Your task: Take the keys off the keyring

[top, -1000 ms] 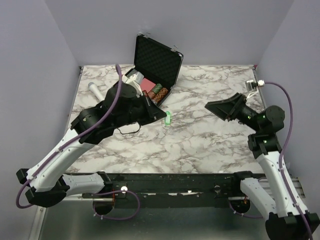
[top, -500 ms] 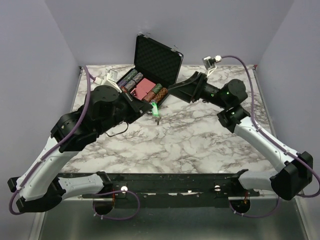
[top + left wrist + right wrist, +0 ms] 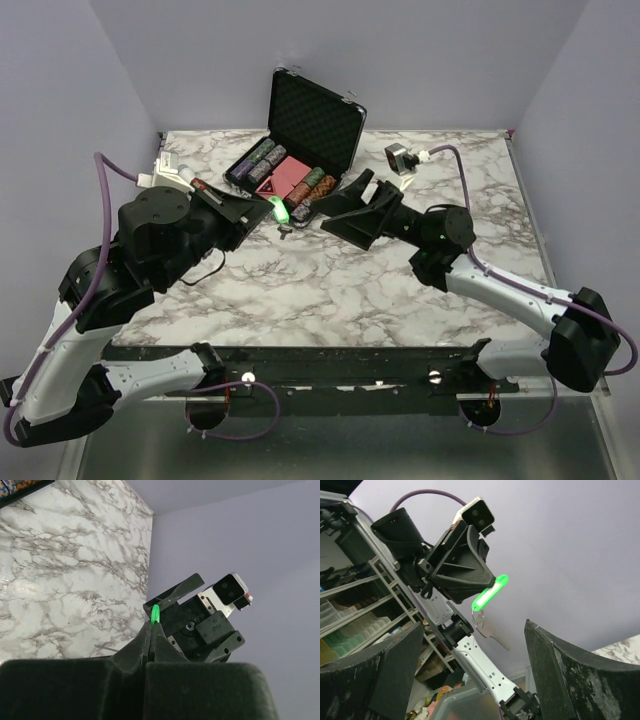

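Note:
My left gripper point(image 3: 268, 205) is shut on a bright green tag point(image 3: 280, 209), which it holds in the air in front of the chip case. In the right wrist view a thin metal keyring point(image 3: 479, 616) hangs from the green tag point(image 3: 490, 592), and a silver key point(image 3: 492, 632) dangles from the ring. The left wrist view shows only the tag's tip point(image 3: 155, 614) above the pressed-together left gripper point(image 3: 151, 626). My right gripper point(image 3: 332, 207) stands open just right of the tag, facing it. Nothing lies between its fingers point(image 3: 395, 665).
An open black case point(image 3: 312, 125) with poker chips point(image 3: 308, 190) stands at the back centre of the marble table point(image 3: 400, 290). A white microphone point(image 3: 180, 172) lies at the back left behind the left arm. Pale lavender walls close in three sides.
My left gripper has lifted the tag off the table and drawn it left. The right arm has swung in from the right to face it, its jaws slightly narrower.

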`<state>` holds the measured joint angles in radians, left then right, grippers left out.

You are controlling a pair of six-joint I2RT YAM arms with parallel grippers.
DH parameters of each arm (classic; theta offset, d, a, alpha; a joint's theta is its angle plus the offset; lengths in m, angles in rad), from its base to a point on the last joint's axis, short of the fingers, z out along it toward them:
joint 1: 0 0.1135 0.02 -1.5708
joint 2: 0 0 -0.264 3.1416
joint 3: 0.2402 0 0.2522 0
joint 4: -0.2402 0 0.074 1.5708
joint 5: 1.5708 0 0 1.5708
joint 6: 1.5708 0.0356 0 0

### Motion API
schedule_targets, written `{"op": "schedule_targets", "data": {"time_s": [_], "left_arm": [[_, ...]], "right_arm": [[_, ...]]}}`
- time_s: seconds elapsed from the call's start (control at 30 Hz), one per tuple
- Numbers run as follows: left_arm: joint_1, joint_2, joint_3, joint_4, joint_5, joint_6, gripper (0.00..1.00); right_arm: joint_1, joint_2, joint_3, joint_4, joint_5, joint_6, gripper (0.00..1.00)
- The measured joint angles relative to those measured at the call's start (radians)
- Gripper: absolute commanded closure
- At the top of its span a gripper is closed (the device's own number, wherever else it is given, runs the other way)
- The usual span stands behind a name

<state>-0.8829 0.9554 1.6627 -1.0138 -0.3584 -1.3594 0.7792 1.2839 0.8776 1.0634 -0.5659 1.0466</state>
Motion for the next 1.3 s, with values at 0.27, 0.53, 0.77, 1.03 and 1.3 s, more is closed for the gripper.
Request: {"op": "schedule_targets", "data": {"time_s": [0.27, 0.53, 0.77, 1.03, 1.3], "left_arm": [[0.000, -0.008, -0.003, 0.005, -0.017, -0.049, 1.00], [0.002, -0.040, -0.028, 0.025, -0.025, -0.091, 1.00], [0.004, -0.070, -0.044, 0.029, -0.035, -0.132, 1.00], [0.004, -0.088, -0.077, 0.040, -0.042, -0.175, 1.00], [0.004, -0.113, -0.100, 0.043, -0.052, -0.222, 1.00]], "right_arm": [[0.047, 0.082, 0.047, 0.050, 0.001, 0.000, 0.19], [0.078, 0.130, 0.080, 0.064, 0.001, -0.003, 0.29], [0.103, 0.173, 0.124, 0.071, 0.000, -0.008, 0.39], [0.116, 0.211, 0.153, 0.075, -0.009, -0.008, 0.47], [0.127, 0.227, 0.169, 0.089, -0.024, -0.007, 0.48]]}}
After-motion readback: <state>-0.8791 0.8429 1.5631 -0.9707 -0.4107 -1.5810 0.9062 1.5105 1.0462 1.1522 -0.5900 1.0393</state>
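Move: Hanging from the green tag that the left fingertips already pinch, the keys lie about 5 cm to the left of the open right hand, 1 cm back and 1 cm above it. The tag is some 6 cm left of that hand, 2 cm ahead and 3 cm up, and the left fingertips 8 cm left, 2 cm ahead and 4 cm up. From the left hand the keys are about 3 cm back, 3 cm right and 3 cm below. Reaching left about 6 cm at a level height, and drawing slightly back, the right hand brings its fingertips up to the hanging keys while its wide gap narrows to roughly half; contact can't be seen. The left hand keeps its pinch on the tag, drifts about 2 cm left and rolls some 15 degrees, its left side dipping. ##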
